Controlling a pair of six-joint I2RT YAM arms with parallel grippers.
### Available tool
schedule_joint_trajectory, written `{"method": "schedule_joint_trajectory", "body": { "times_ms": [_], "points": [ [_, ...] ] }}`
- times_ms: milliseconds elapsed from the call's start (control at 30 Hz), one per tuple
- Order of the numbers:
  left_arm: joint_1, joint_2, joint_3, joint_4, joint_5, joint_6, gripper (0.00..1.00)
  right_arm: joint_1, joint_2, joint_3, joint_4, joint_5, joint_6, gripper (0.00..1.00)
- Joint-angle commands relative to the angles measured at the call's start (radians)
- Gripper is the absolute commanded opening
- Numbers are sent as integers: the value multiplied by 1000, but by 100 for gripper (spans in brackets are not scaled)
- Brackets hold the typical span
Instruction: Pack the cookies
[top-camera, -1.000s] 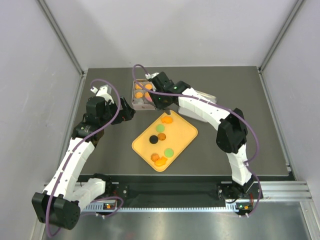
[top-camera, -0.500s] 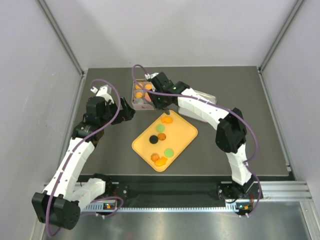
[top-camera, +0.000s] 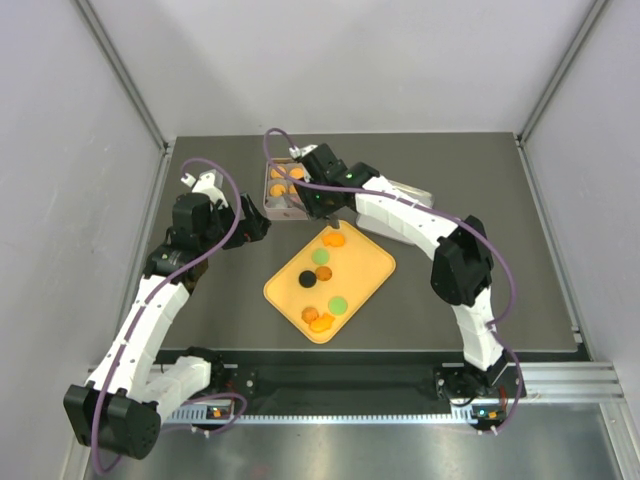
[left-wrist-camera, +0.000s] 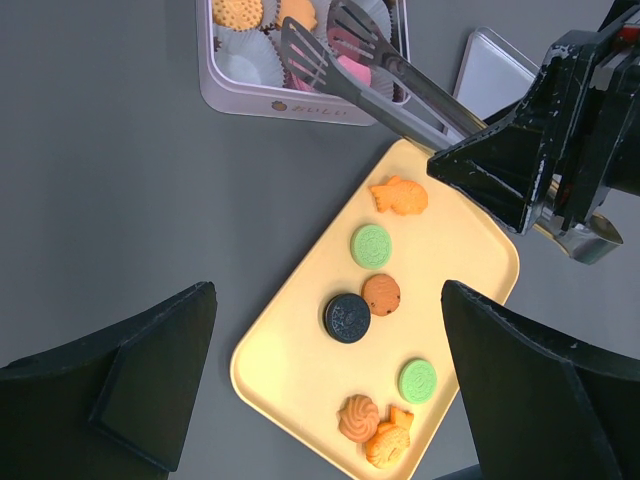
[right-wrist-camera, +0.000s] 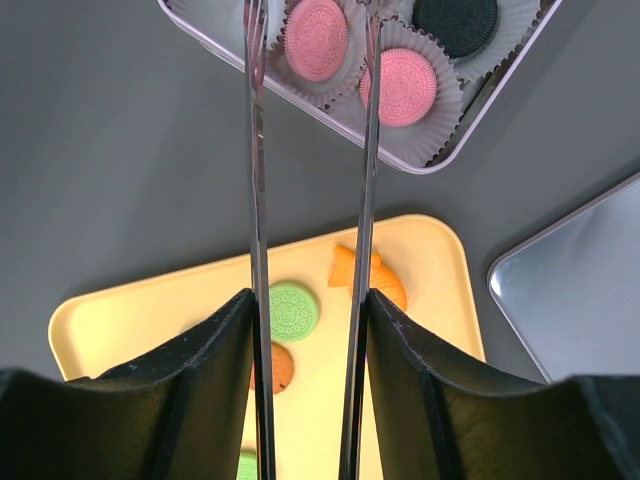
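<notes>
The cookies lie partly on a yellow tray (left-wrist-camera: 290, 370): a black one (left-wrist-camera: 347, 318), two green ones (left-wrist-camera: 371, 245), a brown round one (left-wrist-camera: 381, 295), fish-shaped and swirl orange ones (left-wrist-camera: 398, 196). Others sit in paper cups in the tin (right-wrist-camera: 300, 105): two pink (right-wrist-camera: 316, 38) and a black one (right-wrist-camera: 455, 20). My right gripper (right-wrist-camera: 308, 300) is shut on metal tongs (right-wrist-camera: 258, 200), whose blades stand apart over the pink cookies with nothing pinched between them. My left gripper (left-wrist-camera: 325, 330) hangs open to the left of the tray, holding nothing.
The tin (top-camera: 283, 187) stands behind the tray (top-camera: 372, 262) on the dark table. Its flat silvery lid (right-wrist-camera: 580, 270) lies to the right of the tin, partly under the right arm. Grey walls close in the sides and back.
</notes>
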Motion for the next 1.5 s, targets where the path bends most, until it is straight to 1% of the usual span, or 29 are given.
{"method": "schedule_joint_trajectory", "body": {
  "times_ms": [0,167,300,367,400,467,500,567,600,633,667,700,800,900,1100,1233,1467],
  "points": [
    [9,3,-6,42,-9,4,99,5,-20,70,38,3,-1,46],
    [9,2,-6,42,-12,4,99,5,-54,110,12,24,-10,46],
    [7,-1,-6,40,-15,4,99,5,-136,97,-5,34,-7,45],
    [9,-3,-6,42,-13,4,99,9,-183,40,-3,34,-6,45],
    [7,-1,-6,40,-15,4,99,11,-233,14,-2,34,-6,45],
    [7,-1,-6,42,-12,4,99,17,-290,-72,1,44,2,45],
    [9,-1,-6,42,-10,4,99,17,-352,-104,6,46,5,45],
    [7,-1,-6,42,-10,2,99,22,-417,-205,10,44,16,45],
    [9,-1,-6,42,-10,2,99,25,-486,-242,12,44,17,45],
    [9,-4,-6,42,-9,2,99,31,-520,-314,18,46,25,45],
    [9,-4,-6,43,-10,2,99,35,-552,-348,17,55,30,45],
    [9,-3,-6,43,-9,2,99,38,-610,-412,14,55,43,45],
    [7,-3,-6,45,-7,0,99,61,-712,-509,15,49,66,45],
    [9,-3,-6,45,-4,0,99,101,-773,-647,12,41,92,45],
    [9,-1,-6,47,-3,-1,99,172,-803,-768,10,23,115,44],
    [9,-1,-7,45,-6,0,99,209,-780,-796,6,18,99,44],
    [9,0,-6,42,-12,2,99,226,-735,-805,3,15,77,44]
  ]
}}
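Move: The tongs held in the right hand dip into the box near the left pink cookie, about 5 cm ahead and 6 cm left of the hand. The brown cookie lies some 14 cm back, 2 cm right and 13 cm below; the black cookie is 4 cm left of it and 2 cm nearer, a green cookie 4 cm beyond it. From the left hand, the brown cookie is about 16 cm right, 6 cm back, 20 cm below. Right hand lifts the tongs clear of the box, swings 20 cm back, 10 cm right, sinking towards the brown cookie. ##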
